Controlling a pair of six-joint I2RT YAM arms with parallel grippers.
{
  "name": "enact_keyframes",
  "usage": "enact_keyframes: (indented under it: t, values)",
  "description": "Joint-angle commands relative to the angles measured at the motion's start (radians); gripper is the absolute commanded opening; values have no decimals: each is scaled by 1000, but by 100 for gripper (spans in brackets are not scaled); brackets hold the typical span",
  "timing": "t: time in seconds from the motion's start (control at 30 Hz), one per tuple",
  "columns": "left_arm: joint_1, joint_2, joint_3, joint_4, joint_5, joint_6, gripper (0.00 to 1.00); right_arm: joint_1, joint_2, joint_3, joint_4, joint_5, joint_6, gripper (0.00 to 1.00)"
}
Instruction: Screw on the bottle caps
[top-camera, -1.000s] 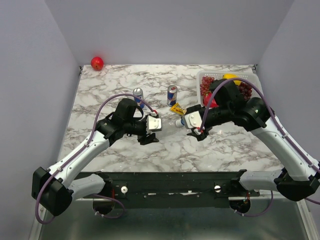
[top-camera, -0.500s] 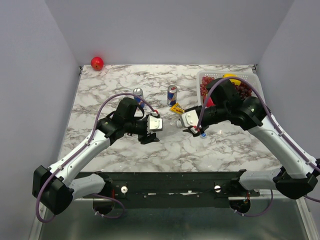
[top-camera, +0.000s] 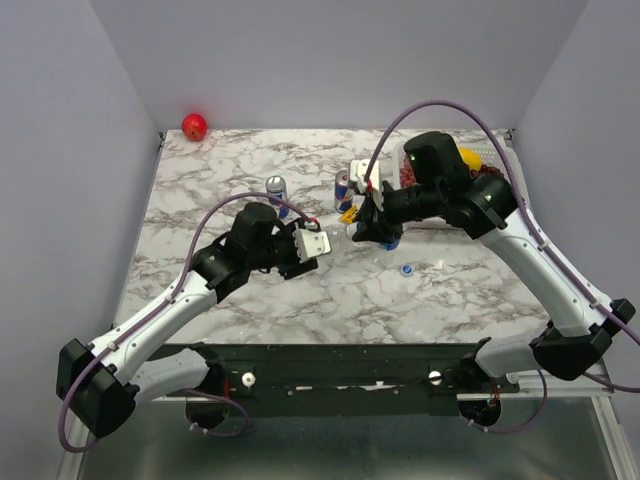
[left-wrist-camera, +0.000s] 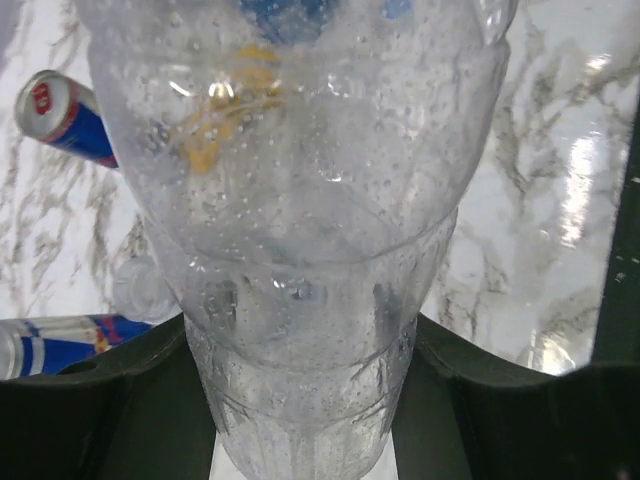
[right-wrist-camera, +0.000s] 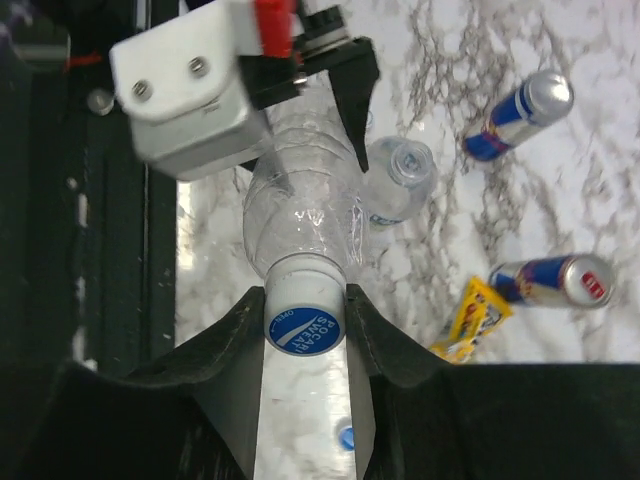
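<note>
A clear bottle (left-wrist-camera: 300, 250) is held level above the table between the two arms. My left gripper (top-camera: 318, 248) is shut on its body; both dark fingers (left-wrist-camera: 120, 380) press its sides. The cap (right-wrist-camera: 305, 320), white with a blue top, sits on the bottle's neck. My right gripper (right-wrist-camera: 305, 335) is shut on that cap, one finger against each side. A second bottle (right-wrist-camera: 400, 185) with an open neck is on the table behind. A loose blue cap (top-camera: 407, 269) lies on the marble below the right gripper (top-camera: 366, 228).
Two blue-and-silver cans (top-camera: 276, 187) (top-camera: 343, 186) stand at mid table, with a yellow packet (top-camera: 352, 215) beside them. A white basket (top-camera: 505, 158) of fruit is at the back right. A red ball (top-camera: 194, 126) lies in the back left corner.
The right arm rose and swung back and left, and its jaws closed round the cap on the bottle's neck. A blue cap now lies bare on the table. The left arm shifted slightly.
</note>
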Motion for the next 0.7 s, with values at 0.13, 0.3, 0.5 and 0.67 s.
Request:
enact_keyframes:
  t: [0.13,0.3,0.5,0.67]
  values:
    - [-75,8,55,266,-423,-73,0,-184,152,-50,145,-298,949,1]
    - [-73,13,58,179,-344,-70,0,-290,212,124,205,-432,822,52]
    - [-9,-19,35,7,118,-53,0,-325,78,237,48,-435,111,72]
    - [0,-27,33,20,271,-166,0,-324,-102,-9,139,-499,25,78]
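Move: Between the right hand's fingers already sits the cap, on the neck of the bottle that the left hand grips lower down; from the left hand, this cap is about 7 cm right, level fore and aft, and 11 cm up. Relative to the right hand, the labelled bottle stands some 15 cm ahead, 10 right and 20 below, the clear bottle roughly 10 ahead, 11 left and 20 below, and a loose cap about 8 ahead, 14 right and 29 below. Twisting the pinched cap clockwise, seen from the cap end, by some 50 degrees, the right hand swings forward about 8 cm; its fingers open towards the end of the swing and let go, then it rises 9–10 cm while drawing back and right. The left hand keeps its grip on the bottle, swings about 4 cm forward with a small counter-clockwise turn, then returns. ##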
